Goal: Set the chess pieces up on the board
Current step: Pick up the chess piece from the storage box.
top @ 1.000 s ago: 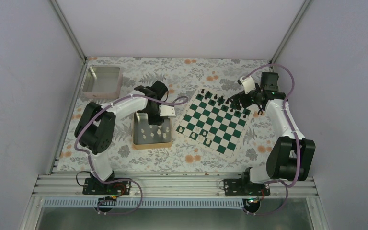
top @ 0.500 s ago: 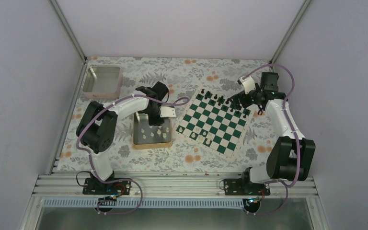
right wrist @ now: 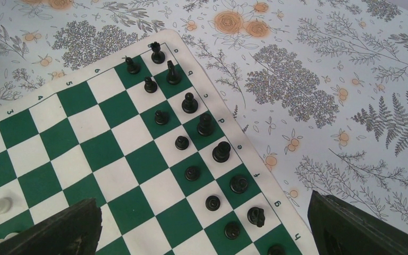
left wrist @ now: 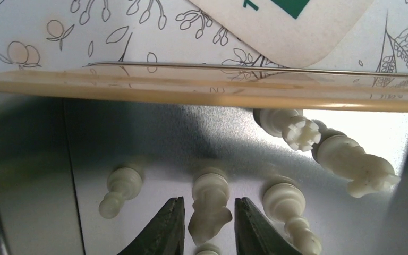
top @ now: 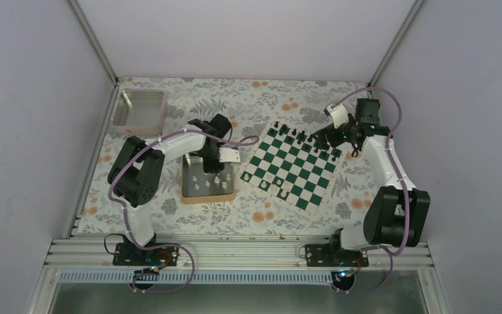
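Note:
Several cream chess pieces lie in a gold-rimmed tin [top: 207,196]. My left gripper [left wrist: 208,202] reaches down into it and is closing. Its narrow jaws straddle a cream knight [left wrist: 212,186], with a thin gap on each side. A pawn [left wrist: 119,188] lies behind the fingers. Another piece [left wrist: 289,207] lies in front of them, and a rook [left wrist: 292,127] lies further to the front right. The board [top: 294,167] sits right of the tin, with a few cream pieces [top: 281,186] near its front edge. My right gripper [right wrist: 203,202] hangs wide open and empty above the board's far right corner.
Black pieces [right wrist: 191,103] stand in two rows along the board's far edge. A pinkish square tray [top: 139,109] sits at the back left. One corner of the board [left wrist: 287,21] lies just beyond the tin's wall. The floral cloth [top: 261,216] covers the table.
My left gripper's jaws have narrowed around the knight inside the tin, and the left arm has shifted slightly. The right arm has not moved.

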Controlling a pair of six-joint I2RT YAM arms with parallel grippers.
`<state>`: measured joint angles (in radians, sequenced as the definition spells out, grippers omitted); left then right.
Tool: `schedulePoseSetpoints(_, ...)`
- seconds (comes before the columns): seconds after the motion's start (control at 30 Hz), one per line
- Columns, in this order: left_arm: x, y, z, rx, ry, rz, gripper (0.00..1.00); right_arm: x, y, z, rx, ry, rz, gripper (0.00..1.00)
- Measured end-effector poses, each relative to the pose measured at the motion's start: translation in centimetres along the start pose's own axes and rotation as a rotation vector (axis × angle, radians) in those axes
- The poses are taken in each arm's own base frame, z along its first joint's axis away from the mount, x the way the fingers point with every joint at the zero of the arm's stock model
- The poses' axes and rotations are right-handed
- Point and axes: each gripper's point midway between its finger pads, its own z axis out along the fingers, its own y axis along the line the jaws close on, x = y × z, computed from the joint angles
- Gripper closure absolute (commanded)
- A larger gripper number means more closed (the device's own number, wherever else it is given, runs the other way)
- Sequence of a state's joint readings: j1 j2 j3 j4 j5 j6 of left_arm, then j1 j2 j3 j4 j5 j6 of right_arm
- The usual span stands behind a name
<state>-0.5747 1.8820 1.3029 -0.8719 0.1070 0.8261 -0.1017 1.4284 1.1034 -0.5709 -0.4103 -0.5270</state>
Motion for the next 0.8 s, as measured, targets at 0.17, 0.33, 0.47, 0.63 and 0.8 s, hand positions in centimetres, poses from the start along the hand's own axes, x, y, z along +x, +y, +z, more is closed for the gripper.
schedulePoseSetpoints(0.17, 0.1, -0.1, 0.3, 0.004, 0.008, 0.003, 0.86, 0.0, 0.0, 0.0, 0.000, 0.000, 0.000, 0.00)
schedulePoseSetpoints(0.33, 0.1, -0.1, 0.3, 0.001, 0.012, 0.004, 0.98, 0.0, 0.0, 0.0, 0.000, 0.001, 0.000, 0.00)
schedulePoseSetpoints(0.47, 0.0, 0.2, 0.1, -0.010, 0.017, 0.007, 0.98, 0.1, 0.0, 0.0, -0.001, 0.001, 0.000, 0.00)
schedulePoseSetpoints(0.63, -0.3, 1.0, -1.5, -0.045, 0.025, 0.006, 0.97, 0.1, 0.0, 0.0, 0.000, 0.001, 0.000, 0.00)
schedulePoseSetpoints(0.8, -2.4, 2.2, -5.8, -0.125, -0.011, 0.030, 0.96, 0.1, 0.0, 0.0, 0.000, 0.001, 0.000, 0.00)
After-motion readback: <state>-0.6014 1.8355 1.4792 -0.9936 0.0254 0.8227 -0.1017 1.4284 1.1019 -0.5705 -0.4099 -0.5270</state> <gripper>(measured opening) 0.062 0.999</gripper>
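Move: The white piece I'm after stands in the storage box between my left fingertips, its middle directly below the hand point by about 1 cm. The nearest white pawn is some 3 cm straight ahead, with another white piece about 3 cm straight back; a white rook is roughly 3 cm back and 3 cm right, all about 2 cm below. From my right hand, the target lies about 34 cm left, 9 cm back and 15 cm down. I close my left fingers around the upper part of the white piece, easing down a hair to pinch it. Then I pull up about 6 cm from the box floor, drifting roughly 2 cm forward and about 1 cm right late in the lift, while the fingertips swing forward some 5 degrees and the grip stays shut. ##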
